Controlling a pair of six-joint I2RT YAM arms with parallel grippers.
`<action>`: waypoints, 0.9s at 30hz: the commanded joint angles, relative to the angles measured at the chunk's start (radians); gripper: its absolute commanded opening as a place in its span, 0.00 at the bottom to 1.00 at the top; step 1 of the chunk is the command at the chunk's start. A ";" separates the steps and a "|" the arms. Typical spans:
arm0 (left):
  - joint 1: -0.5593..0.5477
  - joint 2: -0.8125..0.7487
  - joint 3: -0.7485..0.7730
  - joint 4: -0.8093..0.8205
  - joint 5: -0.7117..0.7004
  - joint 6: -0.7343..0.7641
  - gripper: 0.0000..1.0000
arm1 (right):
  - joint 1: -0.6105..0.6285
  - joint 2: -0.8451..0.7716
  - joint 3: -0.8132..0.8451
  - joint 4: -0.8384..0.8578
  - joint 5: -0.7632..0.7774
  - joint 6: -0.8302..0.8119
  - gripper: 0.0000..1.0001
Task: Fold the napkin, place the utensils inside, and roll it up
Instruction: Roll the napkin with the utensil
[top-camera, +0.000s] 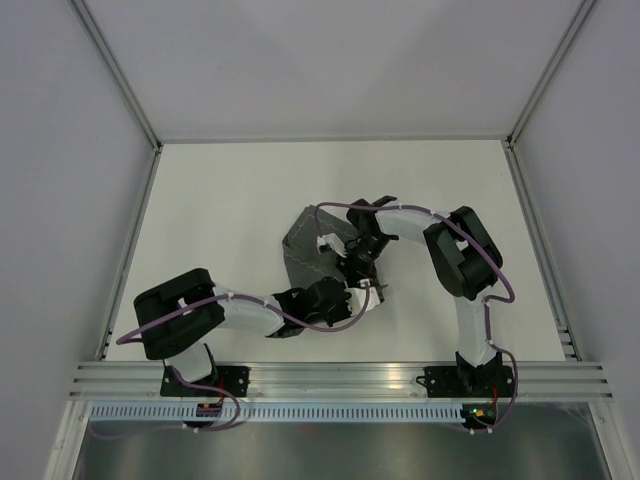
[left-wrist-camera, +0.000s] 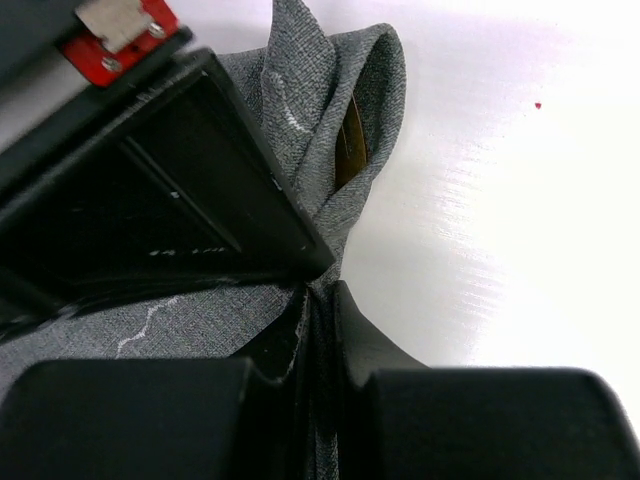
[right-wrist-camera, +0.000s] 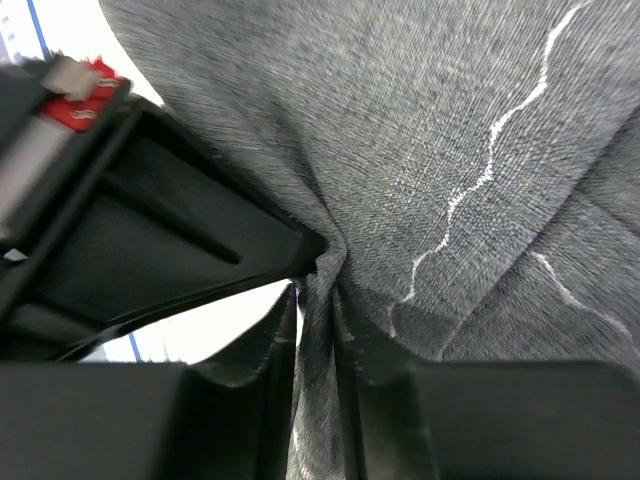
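The dark grey napkin (top-camera: 305, 245) lies bunched mid-table, one corner pulled towards the arms. My left gripper (top-camera: 350, 300) and right gripper (top-camera: 362, 272) meet at that corner. In the left wrist view the left gripper (left-wrist-camera: 318, 320) is shut on a pinched ridge of the napkin (left-wrist-camera: 330, 90). A brownish strip (left-wrist-camera: 350, 150) shows inside a rolled fold; I cannot tell whether it is one of the utensils. In the right wrist view the right gripper (right-wrist-camera: 318, 300) is opening on a fold of the napkin (right-wrist-camera: 420, 120), with a thin slit of light beside one finger.
The white table (top-camera: 220, 220) is boxed in by pale walls on three sides. An aluminium rail (top-camera: 340, 378) runs along the near edge by the arm bases. A tiny red speck (left-wrist-camera: 538, 104) marks the tabletop right of the cloth.
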 joint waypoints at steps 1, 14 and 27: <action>0.026 0.016 -0.008 -0.074 0.101 -0.068 0.02 | -0.009 -0.100 0.025 0.024 -0.043 0.031 0.28; 0.156 -0.062 -0.037 -0.077 0.340 -0.172 0.02 | -0.166 -0.298 0.022 0.260 -0.024 0.276 0.51; 0.256 -0.011 0.053 -0.179 0.535 -0.224 0.02 | -0.298 -0.603 -0.263 0.477 -0.018 0.142 0.57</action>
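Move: Both hands are at the near right part of the napkin, right fingers about 2 cm ahead and 2 cm right of the left ones. From the left hand, the napkin's middle lies some 9 cm ahead and 6 cm left, its far corner 19 cm ahead and 10 cm left, and the roll's right end 1 cm ahead and 6 cm right. From the right hand, the napkin's middle is about 7 cm ahead and 9 cm left. All of it is roughly 1 cm below the hand points. The right fingers come free of the napkin roll, opening to about half, and the hand goes up and forward, some 13 cm high and 11 cm out, then swings right, away from the roll. Meanwhile the left hand keeps its pinch on the roll, easing barely 1.5 cm left while its wrist rolls forward some 25 degrees. ##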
